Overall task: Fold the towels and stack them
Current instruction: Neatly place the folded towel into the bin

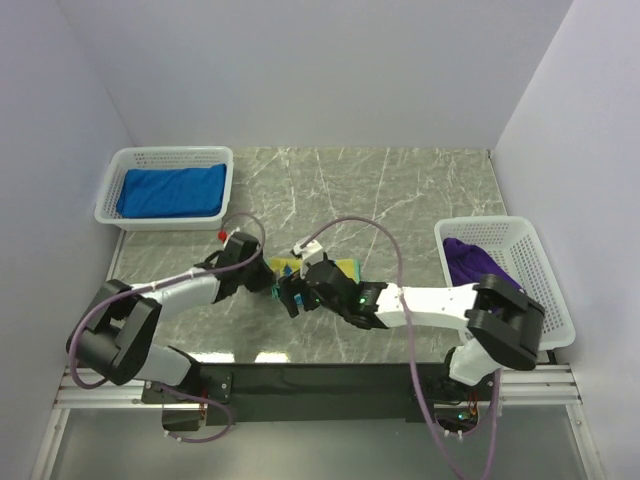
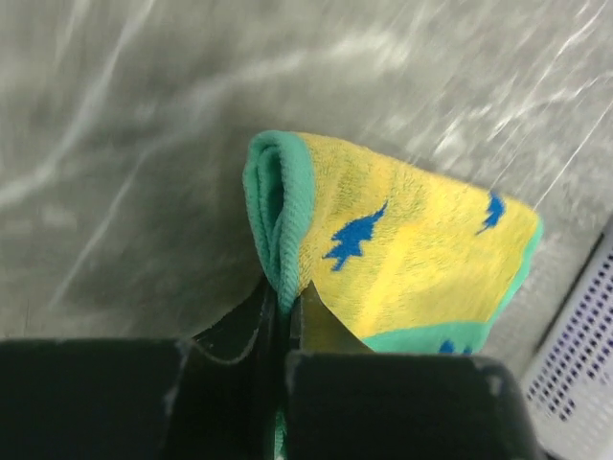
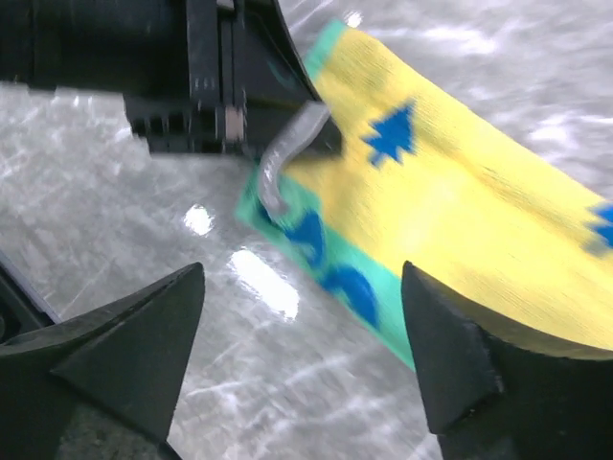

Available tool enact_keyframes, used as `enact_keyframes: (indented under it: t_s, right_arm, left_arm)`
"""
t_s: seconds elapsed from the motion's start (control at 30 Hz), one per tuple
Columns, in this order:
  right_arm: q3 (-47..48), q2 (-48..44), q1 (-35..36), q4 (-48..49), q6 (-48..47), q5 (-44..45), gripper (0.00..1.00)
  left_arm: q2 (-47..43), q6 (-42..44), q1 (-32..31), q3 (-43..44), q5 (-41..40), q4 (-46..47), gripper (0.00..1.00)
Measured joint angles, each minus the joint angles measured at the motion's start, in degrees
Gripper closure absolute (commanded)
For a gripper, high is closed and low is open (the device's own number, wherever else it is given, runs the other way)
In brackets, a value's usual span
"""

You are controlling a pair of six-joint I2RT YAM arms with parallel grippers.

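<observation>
A yellow towel (image 1: pixel 345 268) with a green border and blue tree shapes lies folded at the middle of the table. My left gripper (image 1: pixel 275 283) is shut on the towel's folded green edge (image 2: pixel 278 220), which sits pinched between the jaws (image 2: pixel 285 292). The right gripper (image 1: pixel 293 300) stands open just beside it. Its fingertips (image 3: pixel 302 278) straddle the towel's green border (image 3: pixel 345 287) and bare table, holding nothing. The left gripper's black body (image 3: pixel 230 86) fills the top left of the right wrist view. A blue towel (image 1: pixel 172 190) and a purple towel (image 1: pixel 470 262) lie in baskets.
A white mesh basket (image 1: pixel 165 155) at the back left holds the blue towel. Another white basket (image 1: pixel 540 280) at the right edge holds the purple one, and part of the right gripper shows in the left wrist view (image 2: pixel 575 355). The marble tabletop (image 1: pixel 400 190) lies between white walls.
</observation>
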Motion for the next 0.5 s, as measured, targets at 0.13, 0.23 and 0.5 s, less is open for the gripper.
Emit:
enact_keyframes:
  t_s: [0.13,0.23,0.5]
  right_arm:
    - [-1.9,-6.01,-0.09,-2.73,-0.39,3.34,0.07]
    - [-4.5,-9.73,-0.09,-3.06,-0.61,4.81,0.07]
    - [-10.62,-11.65,-0.09,-2.25,-2.99,6.12,0.07]
  left_arm:
    - [3.06,6.6,1.27,11.54,-3.61,-9.99,0.99]
    - [6.1,11.82,3.34,21.09,-5.77,-16.2,0.99]
    - [15.02,24.85,12.02,47.45,-10.19,-30.88,0.99]
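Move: The left hand grips the folded towel's left edge just above the table. The white bin it is bound for has its middle about 27 cm ahead and 25 cm left, slightly above the hand, with the blue towel inside at much the same place. The towel's middle lies some 10 cm right of the left hand, level with it. From the right hand, now open over the towel, the bin is roughly 34 cm ahead, 30 cm left and 4 cm below. Keeping its pinch on the edge of the folded towel, the left hand sweeps forward about 15 cm while climbing some 13 cm, curving left by about 7 cm towards the bin's near right side, and rolls about 20 degrees so its fingers stop leaning right. The right hand, already open and no longer holding the towel, backs off some 6 cm to the right, rising a little and then sinking again, its fingers staying wide. ##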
